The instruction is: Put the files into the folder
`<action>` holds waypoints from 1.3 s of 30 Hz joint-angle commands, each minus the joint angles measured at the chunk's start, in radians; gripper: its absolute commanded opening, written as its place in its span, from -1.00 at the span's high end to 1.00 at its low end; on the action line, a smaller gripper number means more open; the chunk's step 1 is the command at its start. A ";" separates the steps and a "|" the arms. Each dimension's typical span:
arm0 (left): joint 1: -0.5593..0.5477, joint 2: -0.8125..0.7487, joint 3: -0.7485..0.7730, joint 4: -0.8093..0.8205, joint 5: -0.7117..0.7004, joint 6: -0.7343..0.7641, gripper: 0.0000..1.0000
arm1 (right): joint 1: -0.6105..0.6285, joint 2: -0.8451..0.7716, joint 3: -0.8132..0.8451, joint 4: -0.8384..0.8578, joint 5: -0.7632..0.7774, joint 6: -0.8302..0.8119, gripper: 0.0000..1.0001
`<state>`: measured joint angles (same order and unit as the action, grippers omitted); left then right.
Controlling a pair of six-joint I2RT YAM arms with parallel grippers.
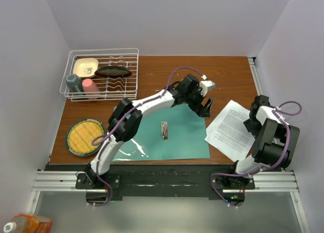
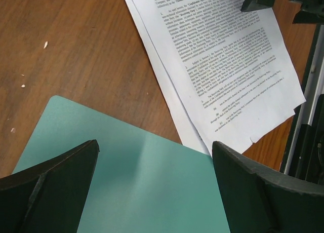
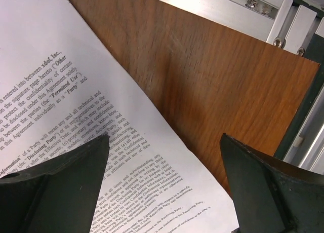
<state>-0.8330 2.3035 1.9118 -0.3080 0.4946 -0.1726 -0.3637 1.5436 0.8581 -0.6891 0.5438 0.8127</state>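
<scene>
The teal folder (image 1: 177, 139) lies open and flat at the table's front centre, its metal clip (image 1: 164, 130) at the spine. The files (image 1: 230, 129), white printed sheets in a loose stack, lie just right of it, one corner overlapping the folder's edge. My left gripper (image 1: 205, 107) hovers open over the folder's far right corner (image 2: 142, 192), with the files (image 2: 223, 66) ahead of it. My right gripper (image 1: 251, 124) is open low over the files' right side (image 3: 76, 91), one finger above the paper, the other above bare wood.
A white wire dish rack (image 1: 101, 73) holding cups and a bowl stands at the back left. A lattice-topped pie in a round green dish (image 1: 85, 137) lies at the front left. An aluminium rail (image 3: 263, 15) runs along the table's right edge.
</scene>
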 commanded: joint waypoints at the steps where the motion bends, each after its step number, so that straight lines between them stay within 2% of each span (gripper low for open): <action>1: -0.055 0.042 0.065 0.026 -0.047 0.009 -1.00 | -0.047 -0.014 -0.005 0.054 -0.054 -0.055 -0.88; 5: -0.052 0.092 0.133 0.015 -0.045 -0.013 -1.00 | -0.054 0.027 -0.002 0.074 -0.093 -0.076 -0.79; 9: -0.052 0.100 0.119 0.017 -0.053 -0.008 -1.00 | -0.055 0.059 -0.010 0.109 -0.142 -0.092 -0.70; 20: -0.074 0.161 0.187 0.009 -0.134 0.015 -1.00 | -0.055 0.026 -0.093 0.233 -0.358 -0.078 -0.59; 29: -0.074 0.171 0.171 -0.005 -0.140 0.022 -1.00 | -0.055 -0.016 -0.143 0.296 -0.453 -0.056 -0.47; 34: -0.074 0.178 0.173 -0.013 -0.162 0.039 -1.00 | -0.055 -0.062 -0.185 0.345 -0.540 -0.047 -0.26; 36: -0.078 0.178 0.164 -0.005 -0.217 0.053 -1.00 | -0.055 -0.069 -0.197 0.390 -0.599 -0.063 -0.14; 39: -0.083 0.185 0.156 -0.002 -0.261 0.077 -1.00 | -0.055 -0.077 -0.199 0.401 -0.648 -0.087 -0.06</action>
<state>-0.9031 2.4763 2.0598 -0.3305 0.3149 -0.1448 -0.4343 1.4403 0.7059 -0.3264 0.1486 0.7170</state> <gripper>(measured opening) 0.999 0.551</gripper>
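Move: The files lie under the right hand's side: their middle is roughly 10 cm to its left, 4 cm ahead and 2 cm below. From the left hand that middle is about 16 cm right, 10 cm back and 9 cm down. The open folder's middle is some 21 cm left of the left hand and 10 cm back, with the metal clip about 19 cm left and 10 cm back, both also 9 cm below. Right fingers, half closing, drag the files' right edge, hand going 5 cm forward-left; left sinks 5 cm rightward. ##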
